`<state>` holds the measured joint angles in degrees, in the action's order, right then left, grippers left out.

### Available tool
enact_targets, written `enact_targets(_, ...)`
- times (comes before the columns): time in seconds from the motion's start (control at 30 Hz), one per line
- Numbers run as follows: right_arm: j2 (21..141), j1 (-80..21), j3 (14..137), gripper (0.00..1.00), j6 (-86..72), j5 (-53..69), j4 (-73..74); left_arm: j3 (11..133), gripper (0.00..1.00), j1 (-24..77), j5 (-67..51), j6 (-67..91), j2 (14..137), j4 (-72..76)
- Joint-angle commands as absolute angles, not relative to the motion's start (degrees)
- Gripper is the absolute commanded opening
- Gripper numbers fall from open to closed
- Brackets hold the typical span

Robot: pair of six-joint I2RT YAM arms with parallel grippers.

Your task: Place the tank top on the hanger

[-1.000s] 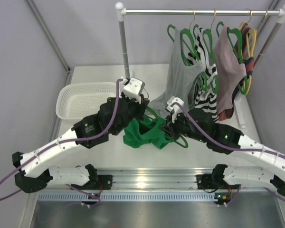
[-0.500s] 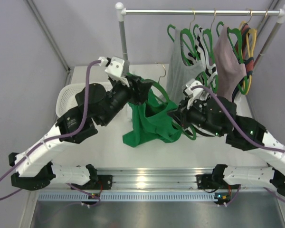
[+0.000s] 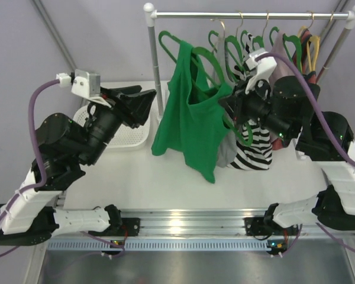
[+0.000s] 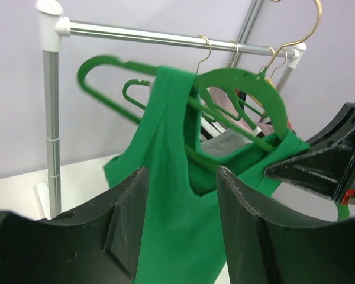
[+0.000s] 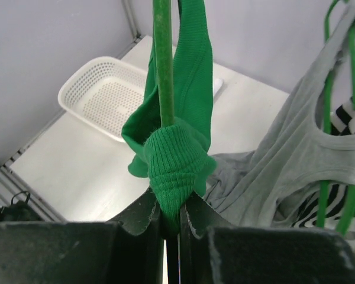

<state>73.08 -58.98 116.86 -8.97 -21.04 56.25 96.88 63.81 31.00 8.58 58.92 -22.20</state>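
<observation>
The bright green tank top (image 3: 189, 118) hangs draped over a thin green hanger (image 3: 168, 44), lifted high near the rail. One strap sits over the hanger's left shoulder. My right gripper (image 3: 229, 106) is shut on the hanger's right end, with bunched tank top (image 5: 186, 77) fabric pinched in the jaws around the hanger (image 5: 163, 59). In the right wrist view the gripper (image 5: 173, 220) shows no gap beyond the fabric. My left gripper (image 3: 147, 99) stands open, left of the top and apart from it. In the left wrist view its gripper (image 4: 180, 222) frames the tank top (image 4: 168, 177) and hanger (image 4: 248, 89).
A metal rail (image 3: 248, 15) on a post (image 3: 154, 53) carries several green hangers, a grey top (image 5: 284, 165), a black-and-white striped top (image 3: 254, 145) and a yellow hanger (image 3: 312, 50). A white basket (image 3: 127, 135) lies on the table at the left, behind my left arm.
My right arm has lifted the hanger and tank top from the table up toward the rail. The left gripper opened, let go of the fabric and drew back to the left.
</observation>
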Motion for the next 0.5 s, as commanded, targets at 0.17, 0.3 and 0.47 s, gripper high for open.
enact_targets(0.17, 73.0, -54.1, 118.6, 0.0, -9.9, -23.4, 55.6, 94.0, 0.54, 63.9, 33.2, 8.3, 56.4, -19.9)
enact_targets(0.3, 71.7, -50.0, 111.0, 0.0, -12.5, -19.7, 52.2, 90.8, 0.54, 63.8, 33.6, 9.3, 54.2, -20.1)
enact_targets(0.47, 74.0, -45.8, 109.2, 0.0, -13.3, -15.7, 49.8, 87.2, 0.54, 63.8, 33.5, 10.8, 52.4, -20.7)
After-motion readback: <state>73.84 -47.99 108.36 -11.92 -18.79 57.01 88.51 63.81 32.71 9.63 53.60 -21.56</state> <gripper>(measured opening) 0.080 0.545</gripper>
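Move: The right hand grips the near end of the green tank top's hanger and is taking its hook to the free stretch of the rack's rail, about 28 cm straight ahead and some 6 cm above. The grey tank top hangs about 27 cm ahead of the hand, 7 cm right and 22 cm lower; the rack's left post is roughly 28 cm ahead and 20 cm left, its middle 21 cm lower. From the empty left hand, that stretch of rail is about 29 cm ahead, 18 cm right and roughly level. The right hand keeps its pinch on the hanger's near end and the cloth there, and carries them about 5 cm forward and a little right towards the rail, rising 1 to 2 cm first and then sinking some 8 cm as it turns about 10 degrees clockwise and tips slightly down. Meanwhile the empty left hand, fingers still open, shifts a little left and then sinks about 3 cm, staying clear of the tank top. ##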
